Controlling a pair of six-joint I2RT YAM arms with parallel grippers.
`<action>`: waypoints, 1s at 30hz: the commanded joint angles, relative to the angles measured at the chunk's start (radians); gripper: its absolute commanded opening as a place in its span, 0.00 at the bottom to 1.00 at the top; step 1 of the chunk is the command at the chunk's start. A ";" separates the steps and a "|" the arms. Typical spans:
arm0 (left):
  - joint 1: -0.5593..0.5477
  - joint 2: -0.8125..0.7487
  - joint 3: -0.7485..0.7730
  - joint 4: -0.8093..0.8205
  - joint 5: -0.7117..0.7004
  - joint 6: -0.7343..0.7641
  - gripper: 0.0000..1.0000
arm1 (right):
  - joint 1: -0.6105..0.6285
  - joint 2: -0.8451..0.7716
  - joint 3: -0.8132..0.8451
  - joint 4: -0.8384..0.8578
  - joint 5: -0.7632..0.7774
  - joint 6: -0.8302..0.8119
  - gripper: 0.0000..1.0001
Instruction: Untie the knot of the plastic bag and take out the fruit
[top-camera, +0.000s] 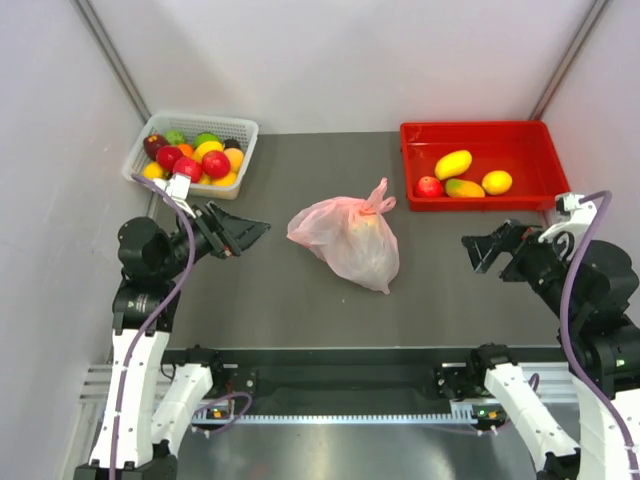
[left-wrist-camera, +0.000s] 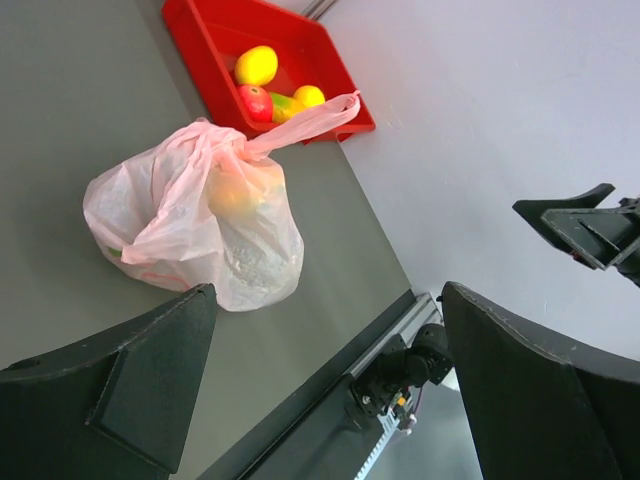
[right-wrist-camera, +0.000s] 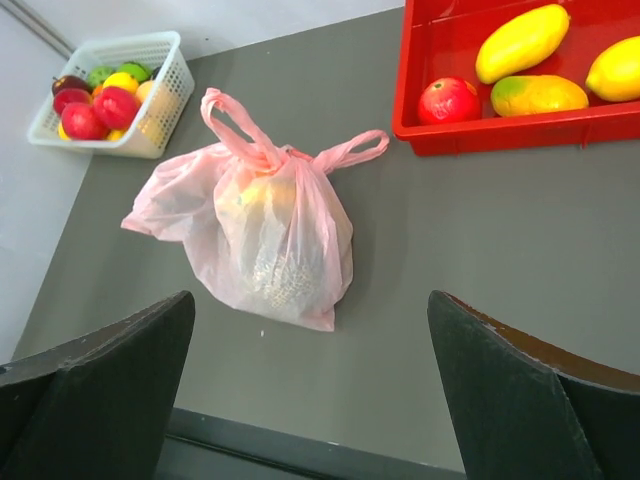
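The pink plastic bag (top-camera: 347, 238) lies tied in the middle of the table; it also shows in the left wrist view (left-wrist-camera: 195, 215) and the right wrist view (right-wrist-camera: 255, 235). Its knot (top-camera: 372, 208) sits at the far right top, with two strap ends sticking up; it also shows in the right wrist view (right-wrist-camera: 275, 157). The fruit inside shows only as a yellowish and pale shape (right-wrist-camera: 270, 240) through the plastic. My left gripper (top-camera: 250, 232) is open and empty, left of the bag. My right gripper (top-camera: 478, 250) is open and empty, right of the bag.
A white basket (top-camera: 240, 128) of small red, orange and green fruits stands at the back left. A red tray (top-camera: 480, 132) with yellow mangoes, a lemon and a red apple stands at the back right. Grey walls close in both sides.
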 joint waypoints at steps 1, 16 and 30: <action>-0.002 0.024 0.042 0.005 0.025 0.037 0.99 | 0.003 -0.017 -0.016 0.020 -0.033 -0.051 1.00; -0.528 0.459 0.457 -0.236 -0.564 0.353 0.97 | 0.003 0.024 -0.172 0.121 -0.085 -0.088 1.00; -0.638 1.016 0.792 -0.259 -0.925 0.581 0.98 | 0.004 0.012 -0.231 0.121 -0.066 -0.111 1.00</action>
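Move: The bag's knot stands some 25 cm ahead of my left hand, 21 cm to its right and 24 cm below; the bag's middle lies about 5 cm nearer me and 5 cm left of the knot. The fruit basket is about 42 cm ahead and 20 cm left of my left hand. From my right hand, the knot is roughly 29 cm ahead and 13 cm left, and the red tray about 45 cm ahead and 17 cm right. I swing my left hand in towards the knot, first forward with a slight rise, then sharply right, then forward and down, some 16 cm forward and 14 cm right in all. It rolls about 40 degrees, left side rising, so the fingers dip towards the bag, still wide open. Meanwhile I sink my open right hand about 7 cm and ease it slightly forward, touching nothing. ##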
